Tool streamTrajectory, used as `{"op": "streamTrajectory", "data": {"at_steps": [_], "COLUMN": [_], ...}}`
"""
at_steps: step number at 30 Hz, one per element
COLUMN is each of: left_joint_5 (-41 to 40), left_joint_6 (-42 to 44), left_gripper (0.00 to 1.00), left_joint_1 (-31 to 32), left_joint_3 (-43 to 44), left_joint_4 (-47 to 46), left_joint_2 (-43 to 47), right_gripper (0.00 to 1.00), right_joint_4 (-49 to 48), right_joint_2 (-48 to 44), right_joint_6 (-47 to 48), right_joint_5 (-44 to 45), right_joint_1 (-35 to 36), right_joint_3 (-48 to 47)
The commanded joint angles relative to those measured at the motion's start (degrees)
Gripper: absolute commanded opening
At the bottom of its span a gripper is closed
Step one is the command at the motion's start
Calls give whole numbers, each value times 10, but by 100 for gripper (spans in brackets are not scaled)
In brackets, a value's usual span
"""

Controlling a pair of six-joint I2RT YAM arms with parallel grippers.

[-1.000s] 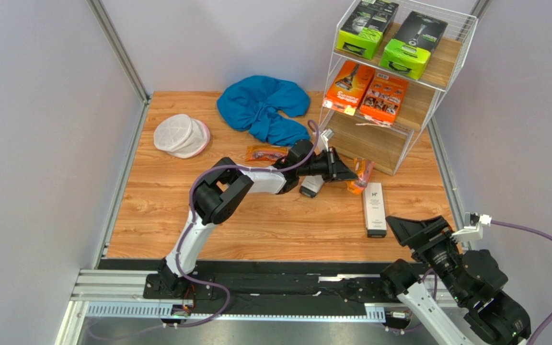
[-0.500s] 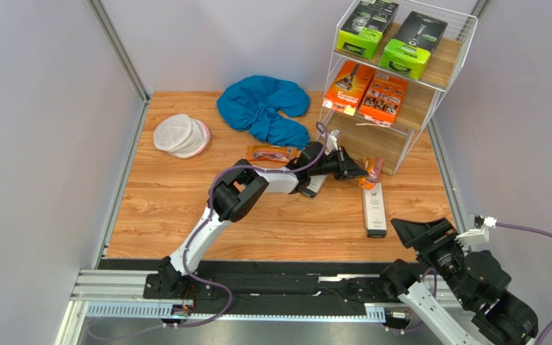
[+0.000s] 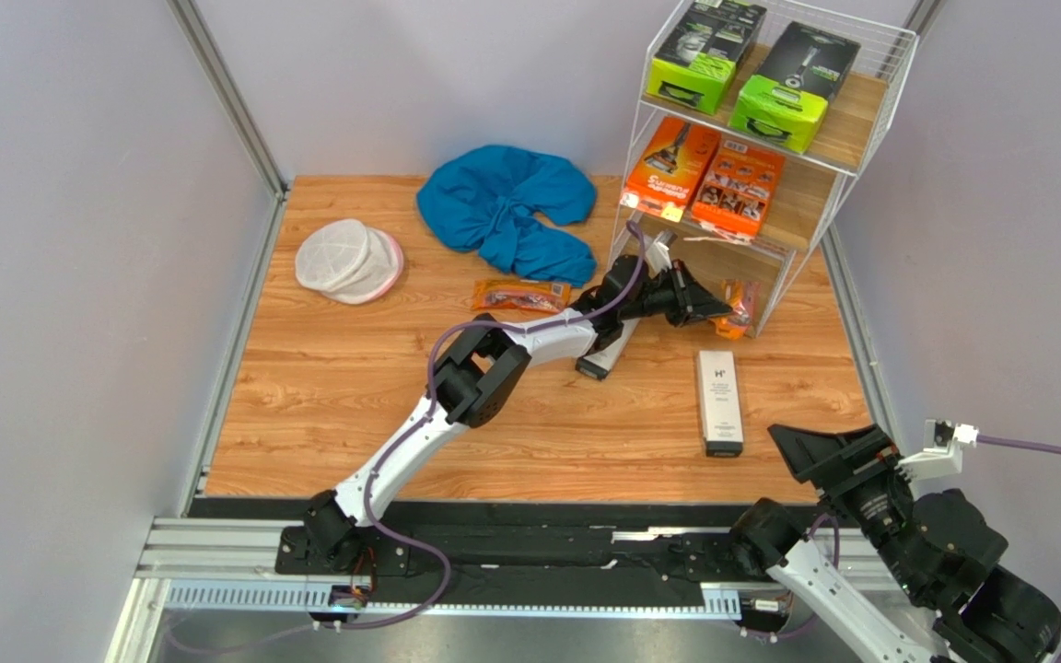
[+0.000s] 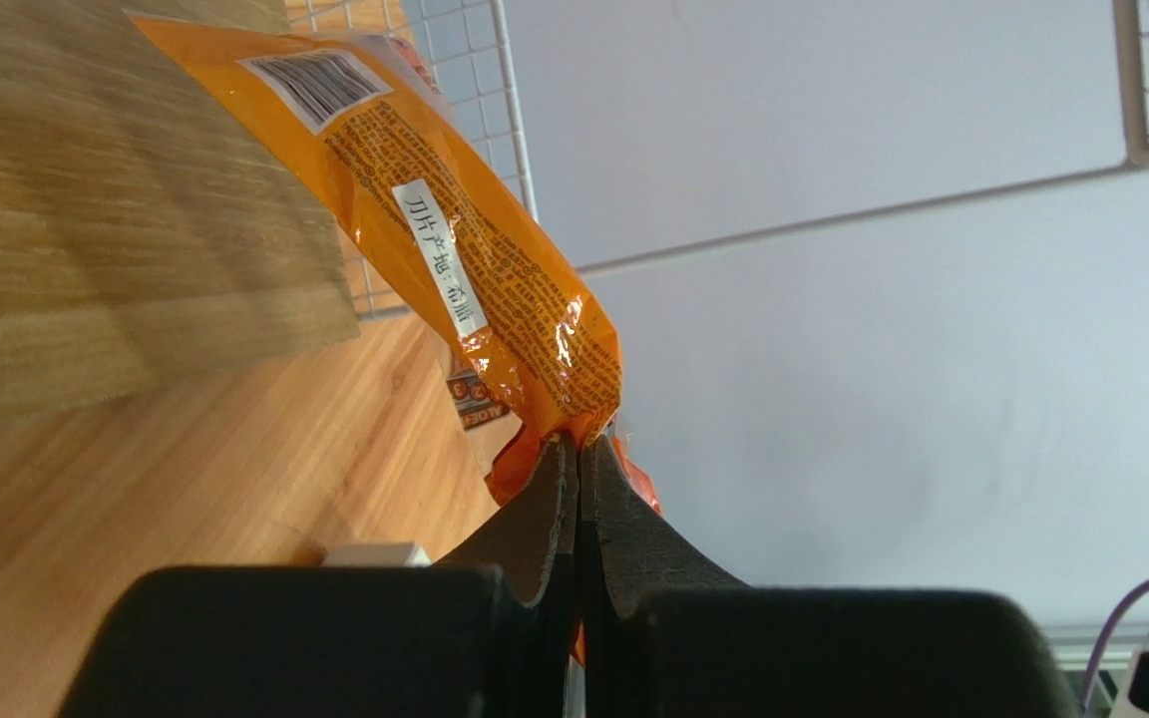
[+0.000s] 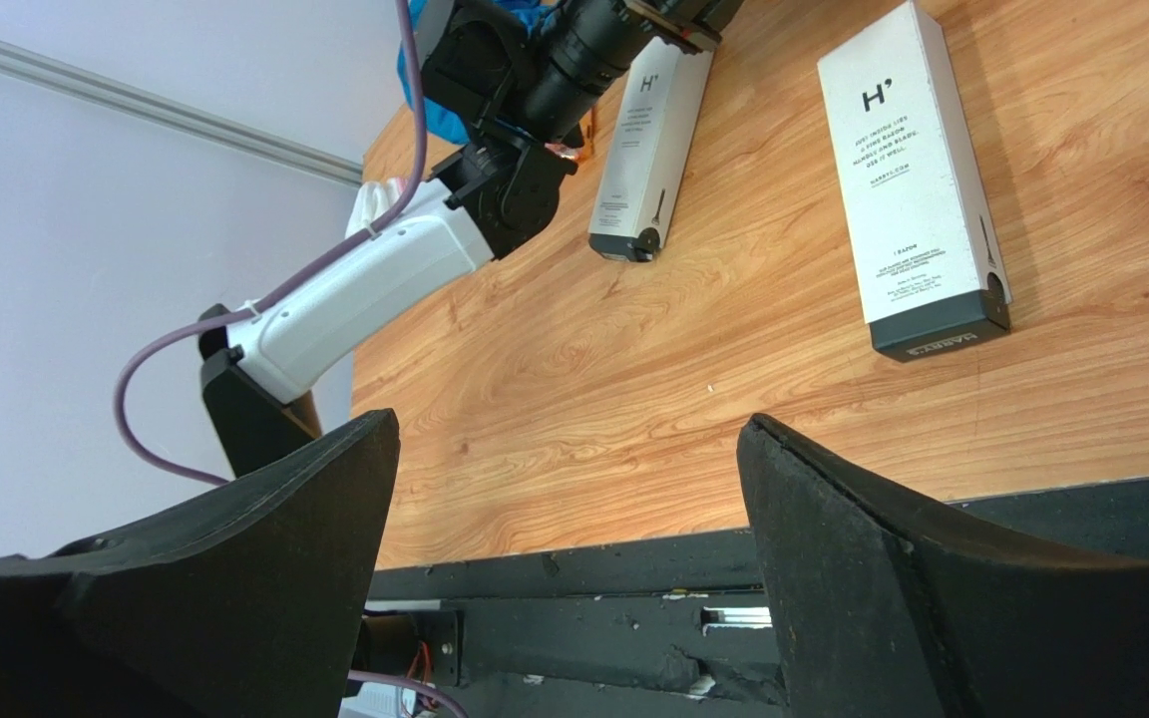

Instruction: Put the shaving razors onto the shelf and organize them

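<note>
My left gripper (image 3: pixel 713 300) is shut on the end of an orange bag of disposable razors (image 3: pixel 734 307), held at the front of the shelf's (image 3: pixel 848 173) bottom tier. In the left wrist view the bag (image 4: pixel 461 255) hangs from the closed tips (image 4: pixel 578 449) beside the wire frame (image 4: pixel 461 60). Two lime-green boxes (image 3: pixel 705 53) fill the top tier and two orange cartons (image 3: pixel 670 166) the middle one. Two slim white boxes (image 3: pixel 720 401) (image 3: pixel 603 352) and another orange-trimmed bag (image 3: pixel 520 294) lie on the table. My right gripper (image 3: pixel 827 445) hovers open and empty at the near right edge (image 5: pixel 566 434).
A blue cloth (image 3: pixel 509 207) lies left of the shelf and a round white mesh pouch (image 3: pixel 347 260) sits at the far left. The stretched left arm (image 5: pixel 386 269) crosses over one white box (image 5: pixel 651 135). Grey walls close in both sides.
The left arm has reached farther right, carrying the orange bag from just in front of the shelf to its bottom tier. The right arm has drawn back slightly toward the near right corner.
</note>
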State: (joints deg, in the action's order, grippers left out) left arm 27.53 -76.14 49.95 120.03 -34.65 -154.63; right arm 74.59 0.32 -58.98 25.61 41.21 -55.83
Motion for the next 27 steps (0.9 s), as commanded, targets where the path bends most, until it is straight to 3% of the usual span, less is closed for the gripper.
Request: {"op": "streamTrajectory", "data": {"at_steps": [1, 10, 14, 15, 20, 25, 27], "left_joint_5": [-19, -63, -82, -85, -84, -70, -72], "left_joint_6": [-14, -21, -23, -21, -12, -2, 4], "left_gripper": [0, 6, 9, 12, 44, 59, 61], "left_joint_1": [6, 10, 13, 13, 15, 14, 13], "left_joint_3": [103, 228, 231, 233, 239, 201, 171], "left_joint_4": [63, 140, 151, 159, 174, 174, 170], "left_joint_2": [-45, -114, -117, -117, -110, -80, -67], "right_gripper": [88, 88, 88, 88, 88, 88, 88], "right_joint_4": [14, 23, 28, 28, 31, 39, 41], "right_joint_2": [-38, -39, -39, -39, -39, -38, -39], "right_joint_6": [-14, -16, -19, -19, -20, -24, -25], "right_joint_5": [23, 24, 23, 23, 22, 21, 20], "right_joint_1": [6, 8, 8, 9, 8, 9, 9], "right_joint_3": [-20, -28, -28, -27, -30, -38, -39]}}
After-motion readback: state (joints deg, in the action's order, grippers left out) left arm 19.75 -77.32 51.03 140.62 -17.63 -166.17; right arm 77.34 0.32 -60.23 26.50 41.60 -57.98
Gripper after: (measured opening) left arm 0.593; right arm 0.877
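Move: The bag of razors is still pinched in the left fingers. It is going to the right end of the bottom shelf, about 4 cm ahead, 4 cm to the right and 6 cm below this hand. One white box lies on the table roughly 13 cm back and level sideways; the other white box is about 16 cm to the left and 1 cm back. From the right hand, that shelf end is some 30 cm straight ahead and about 19 cm lower. Down, forward and to the right together, the left hand carries the bag about 5 cm into the right end of the bottom shelf, towards the wire side, turning slightly counter-clockwise. It then all but stops, sinking only a little more as its fingers open a bit over halfway and let go of the bag. ##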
